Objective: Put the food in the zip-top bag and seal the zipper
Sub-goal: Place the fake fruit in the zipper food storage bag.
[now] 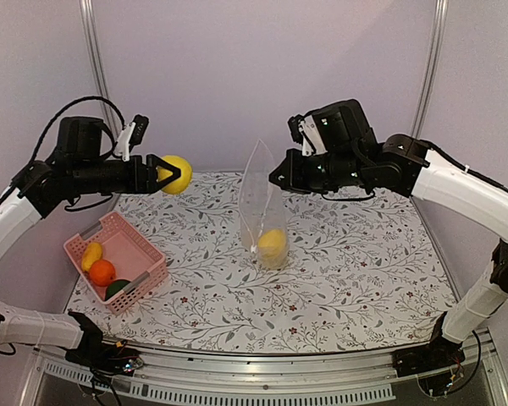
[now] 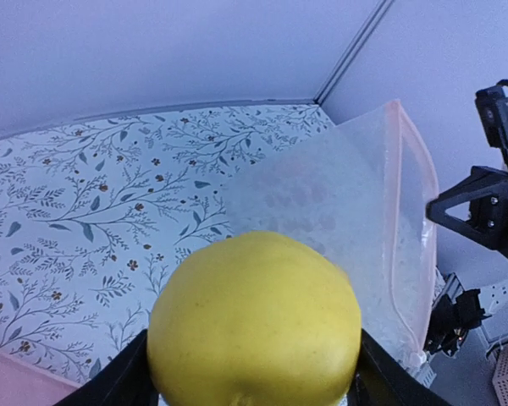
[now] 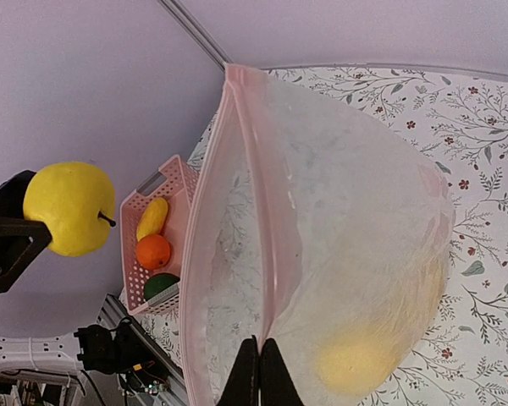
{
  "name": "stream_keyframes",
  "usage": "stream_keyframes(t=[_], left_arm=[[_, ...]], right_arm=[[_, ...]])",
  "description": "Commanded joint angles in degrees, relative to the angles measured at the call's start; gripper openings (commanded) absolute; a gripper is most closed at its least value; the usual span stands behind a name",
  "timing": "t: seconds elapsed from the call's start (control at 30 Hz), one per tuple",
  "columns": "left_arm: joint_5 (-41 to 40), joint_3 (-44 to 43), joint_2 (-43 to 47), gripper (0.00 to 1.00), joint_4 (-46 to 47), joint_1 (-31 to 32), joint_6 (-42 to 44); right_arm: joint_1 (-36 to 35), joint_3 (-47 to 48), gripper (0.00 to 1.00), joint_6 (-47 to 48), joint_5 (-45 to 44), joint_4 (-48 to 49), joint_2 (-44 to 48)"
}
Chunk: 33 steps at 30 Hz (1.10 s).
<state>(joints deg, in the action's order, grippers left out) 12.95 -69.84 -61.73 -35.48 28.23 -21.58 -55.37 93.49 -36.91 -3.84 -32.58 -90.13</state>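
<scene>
My left gripper [image 1: 171, 173] is shut on a round yellow fruit [image 1: 177, 173], held in the air left of the zip-top bag [image 1: 262, 211]. In the left wrist view this fruit [image 2: 254, 321] fills the space between the fingers [image 2: 123, 381], with the bag [image 2: 356, 228] ahead. The clear bag stands upright on the table, its mouth parted, with one yellow piece [image 1: 272, 244] at the bottom. My right gripper [image 3: 259, 359] is shut on one lip of the bag's mouth, by the pinkish zipper [image 3: 273, 211]. The other lip [image 3: 205, 245] bows away.
A pink slatted basket [image 1: 144, 249] sits at the table's left front. It holds a yellow piece [image 1: 91, 254], an orange [image 1: 102, 271] and a dark green piece [image 1: 117, 288]. A floral cloth [image 1: 356, 271] covers the table. Walls close off the back and sides.
</scene>
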Motion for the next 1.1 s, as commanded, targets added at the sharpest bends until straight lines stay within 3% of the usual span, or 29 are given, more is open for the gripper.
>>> stream_keyframes(t=[0.0,0.5,0.77,1.07], left_arm=[[3.6,-4.2,0.1,0.68,5.8,6.4,-2.2],[2.6,-8.7,-10.4,0.67,15.8,23.2,-5.0],[2.9,-9.9,-16.4,0.67,17.4,24.9,-6.2],[-10.5,-11.9,-18.9,0.67,9.7,24.9,-4.9]], right_arm=[[0.0,1.8,0.0,-0.6,0.6,-0.2,-0.9],[0.0,2.3,0.0,-0.4,1.0,-0.2,-1.4],[0.0,2.4,0.0,-0.3,0.9,-0.7,-0.9],[0.0,2.4,0.0,0.0,0.8,-1.1,-0.1]])
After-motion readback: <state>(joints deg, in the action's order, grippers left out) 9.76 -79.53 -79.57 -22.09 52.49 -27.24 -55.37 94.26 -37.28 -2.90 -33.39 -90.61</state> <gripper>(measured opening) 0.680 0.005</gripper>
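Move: The bag's open mouth, where the left hand is taking the yellow fruit it already holds, lies about 18 cm to its right, some 3 cm back and about 4 cm lower. Just beyond, the right gripper's tips stand roughly 21 cm right, 2 cm back and 2 cm lower. The fruits in the bag lie about 23 cm right, 3 cm ahead and 22 cm down. From the right hand, the mouth is roughly 4 cm left, 1 cm back and 2 cm lower. The yellow fruit, still gripped, is carried by the left hand some 17 cm right in an arc to the bag's mouth: up about 7 cm and drawing back about 6 cm, then sinking again and finally edging forward 2 or 3 cm. The left wrist swings some 25 degrees clockwise, easing back a little at the end. The right hand stays put, its shut fingers keeping their pinch on the bag's rim. ##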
